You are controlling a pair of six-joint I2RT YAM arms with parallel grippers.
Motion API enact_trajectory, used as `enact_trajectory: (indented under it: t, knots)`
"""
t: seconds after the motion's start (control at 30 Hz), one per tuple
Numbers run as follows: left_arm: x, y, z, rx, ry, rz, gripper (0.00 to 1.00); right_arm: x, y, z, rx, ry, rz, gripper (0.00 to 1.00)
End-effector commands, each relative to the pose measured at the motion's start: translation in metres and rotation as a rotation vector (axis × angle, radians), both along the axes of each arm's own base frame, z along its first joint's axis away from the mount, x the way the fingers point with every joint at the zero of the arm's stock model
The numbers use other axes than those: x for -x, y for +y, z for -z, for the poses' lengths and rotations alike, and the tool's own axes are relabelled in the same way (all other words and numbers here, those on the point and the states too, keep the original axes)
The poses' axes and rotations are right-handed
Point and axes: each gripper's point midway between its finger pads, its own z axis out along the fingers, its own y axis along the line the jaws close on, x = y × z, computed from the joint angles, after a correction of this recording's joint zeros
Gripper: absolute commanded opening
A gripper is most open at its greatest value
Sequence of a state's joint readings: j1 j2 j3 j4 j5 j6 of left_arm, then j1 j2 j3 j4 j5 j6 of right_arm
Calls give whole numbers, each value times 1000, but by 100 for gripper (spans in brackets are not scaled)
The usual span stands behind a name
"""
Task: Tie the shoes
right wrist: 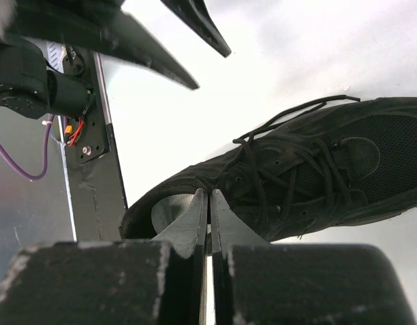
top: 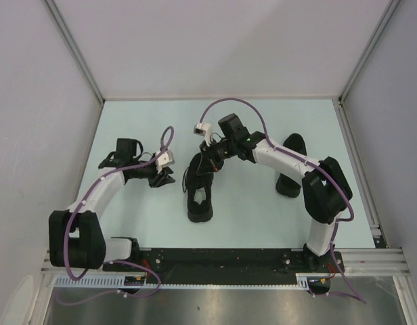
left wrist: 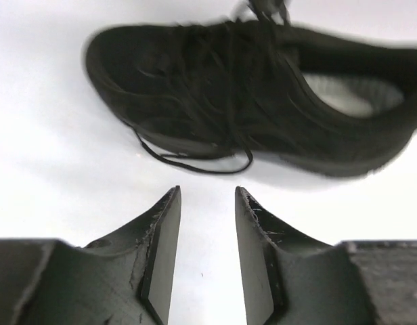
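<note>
A black low-top shoe (top: 200, 203) lies mid-table; its grey insole shows. My right gripper (top: 208, 166) hangs over its laced part. In the right wrist view the right gripper (right wrist: 209, 193) is shut, its tips together in front of the opening of the shoe (right wrist: 344, 162). My left gripper (top: 169, 177) sits just left of the shoe. In the left wrist view the left gripper (left wrist: 207, 191) is open with only bare table between its fingers. The shoe (left wrist: 195, 95) lies ahead of it, a loose lace loop (left wrist: 195, 166) trailing toward it.
A second dark, shoe-like shape (top: 292, 162) lies at the right, partly behind the right arm (top: 290, 159). White walls (top: 215, 47) close the table at the back and sides. The black base rail (top: 222, 257) runs along the near edge.
</note>
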State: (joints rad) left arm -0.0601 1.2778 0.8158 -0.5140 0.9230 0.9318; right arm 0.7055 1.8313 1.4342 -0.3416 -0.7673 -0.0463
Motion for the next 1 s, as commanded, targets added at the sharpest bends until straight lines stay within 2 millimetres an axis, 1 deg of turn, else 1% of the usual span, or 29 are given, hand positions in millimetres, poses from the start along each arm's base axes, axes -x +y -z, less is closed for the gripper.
enact_trajectory:
  t: [0.0,0.03,0.07,0.13,0.17,0.27,0.3,0.43,0.6,0.7,0.8,0.9,0.97]
  knots:
    - [14,3,19,-100,-114,196,44,-2,2,-11,-24,-36,-17,0]
    - [15,-2,24,-126,-147,242,45,-2,2,-12,-26,-37,-16,0]
    - [16,0,38,-172,-135,255,44,-3,2,-12,-26,-37,-16,0]
    - [15,-5,47,-204,-176,311,44,-3,1,-11,-23,-33,-12,0]
    - [15,-6,52,-211,-168,322,44,-3,1,-11,-23,-31,-11,0]
    - [13,-14,57,-229,-192,373,42,-3,-1,-12,-24,-22,-9,0]
    - [16,-18,62,-242,-190,404,42,-4,-1,-11,-24,-15,-7,0]
    - [19,-24,70,-277,-199,473,41,-5,-1,-10,-28,-9,-3,0]
    - [19,-30,73,-300,-212,506,43,-4,-1,-9,-24,0,-7,0]
    - [22,-33,78,-316,-216,534,42,-5,-1,-7,-23,3,-6,0]
    - [21,-36,81,-328,-219,540,41,-4,-1,-6,-22,7,-7,0]
    - [18,-40,82,-332,-219,529,40,-5,-1,-6,-24,8,-7,0]
    - [16,-41,83,-334,-213,529,36,-4,-1,-6,-23,9,-7,0]
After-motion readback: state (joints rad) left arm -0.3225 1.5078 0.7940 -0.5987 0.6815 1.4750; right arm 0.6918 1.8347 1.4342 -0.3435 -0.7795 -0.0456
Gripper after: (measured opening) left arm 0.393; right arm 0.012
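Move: The end of the loose lace at the shoe's left side, which the open left hand goes for, lies some 5 cm to its right, 3 cm back and about 10 cm below. The shoe's middle is about 9 cm to that hand's right, 2 cm back and 9 cm down; the shut right gripper is roughly 13 cm to its right, level ahead and 3 cm higher. From the right hand the lace lies about 8 cm left, 2 cm back and 13 cm down. One left fingertip comes up against the loose lace end beside the shoe, the fingers staying partly open. To get there the left hand drops about 9 cm, easing back and to the right by some 3 cm each, while it swings clockwise some 30 degrees and tips its fingers more steeply down. The right hand stays shut above the shoe's laces, keeping its pinch. ##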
